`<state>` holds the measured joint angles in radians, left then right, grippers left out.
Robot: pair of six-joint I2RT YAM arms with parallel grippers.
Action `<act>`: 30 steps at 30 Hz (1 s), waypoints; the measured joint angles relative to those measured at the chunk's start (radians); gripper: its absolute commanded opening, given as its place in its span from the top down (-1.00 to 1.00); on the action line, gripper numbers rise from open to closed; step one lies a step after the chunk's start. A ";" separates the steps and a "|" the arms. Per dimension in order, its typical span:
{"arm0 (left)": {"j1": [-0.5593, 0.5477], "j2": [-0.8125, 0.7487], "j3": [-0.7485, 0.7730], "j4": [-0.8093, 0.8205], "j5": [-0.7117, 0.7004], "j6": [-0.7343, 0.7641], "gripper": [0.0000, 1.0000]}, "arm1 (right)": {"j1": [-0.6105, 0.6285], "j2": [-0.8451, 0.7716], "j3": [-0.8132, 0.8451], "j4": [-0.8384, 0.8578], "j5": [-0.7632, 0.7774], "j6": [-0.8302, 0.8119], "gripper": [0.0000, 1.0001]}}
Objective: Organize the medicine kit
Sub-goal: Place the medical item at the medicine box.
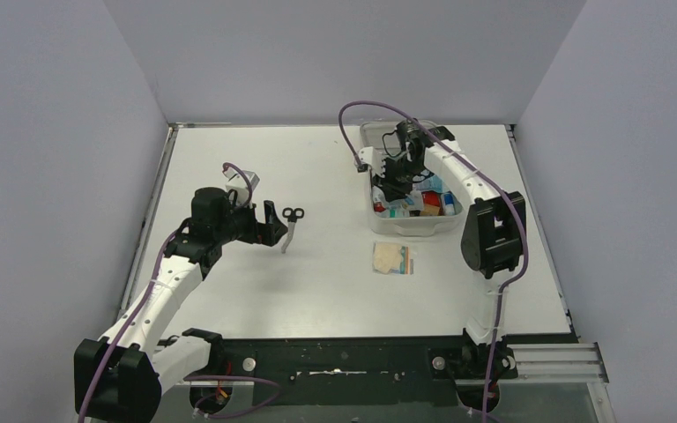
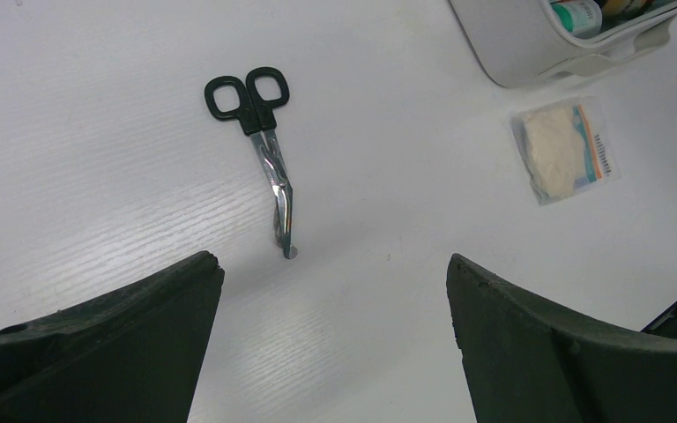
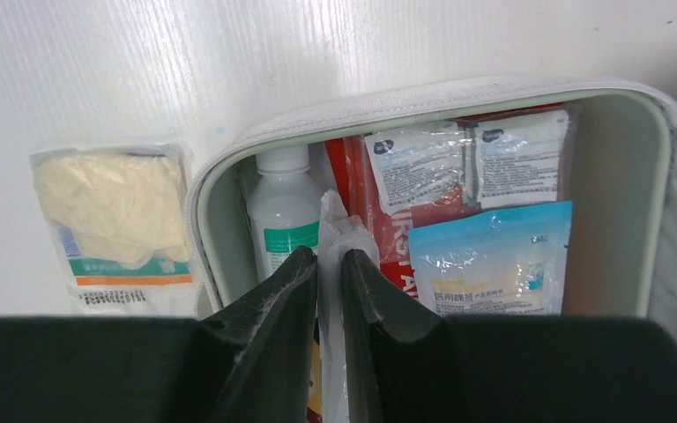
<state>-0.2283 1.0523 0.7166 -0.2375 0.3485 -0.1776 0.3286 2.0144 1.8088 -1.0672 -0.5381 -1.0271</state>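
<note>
The medicine kit (image 1: 414,231), a pale grey-white box, lies open at the back right with its lid behind it. My right gripper (image 3: 330,256) hangs over its inside (image 3: 405,101), shut on a thin clear plastic packet (image 3: 337,225) that stands up between the fingers. In the box are a white bottle (image 3: 284,216), a red pouch (image 3: 388,238), a blue packet (image 3: 494,256) and two clear sachets (image 3: 414,163). My left gripper (image 2: 332,262) is open and empty, low over the table just short of the tip of black-handled scissors (image 2: 269,159).
A clear packet of cream gauze (image 1: 393,258) lies on the table just in front of the kit, and the same packet (image 3: 115,216) shows in the right wrist view. The scissors (image 1: 290,227) lie left of centre. Grey walls close in the table on three sides.
</note>
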 measured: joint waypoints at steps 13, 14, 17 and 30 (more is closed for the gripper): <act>0.000 0.000 0.000 0.000 0.005 0.000 -0.95 | 0.000 -0.053 0.011 -0.044 -0.063 0.016 0.64; 0.000 0.000 0.000 0.000 0.006 0.000 -0.95 | 0.000 -0.050 0.019 -0.054 -0.072 0.014 0.63; 0.000 0.000 0.000 0.000 0.007 0.000 -0.95 | -0.004 -0.030 0.038 -0.070 -0.110 0.007 0.62; 0.000 0.000 0.000 -0.002 0.006 0.001 -0.95 | -0.064 0.138 0.111 -0.114 -0.193 -0.032 -0.01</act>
<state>-0.2287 1.0523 0.7166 -0.2398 0.3546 -0.1768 0.2649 2.1529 1.9198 -1.1816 -0.7311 -1.0592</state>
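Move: The right hand holds the white packet over the near-left part of the medicine box; its resting place is some 3 cm back and 5 cm down, on top of the green-labelled bottle. The blue-topped packet lies roughly 7 cm ahead and 1 cm right, the glove packet about 13 cm back on the table, straight in line. From the left hand the resting place is some 26 cm right and 5 cm ahead. The right hand lifts about 3 cm, easing back, then lowers about 4.5 cm, opening to release the white packet. ##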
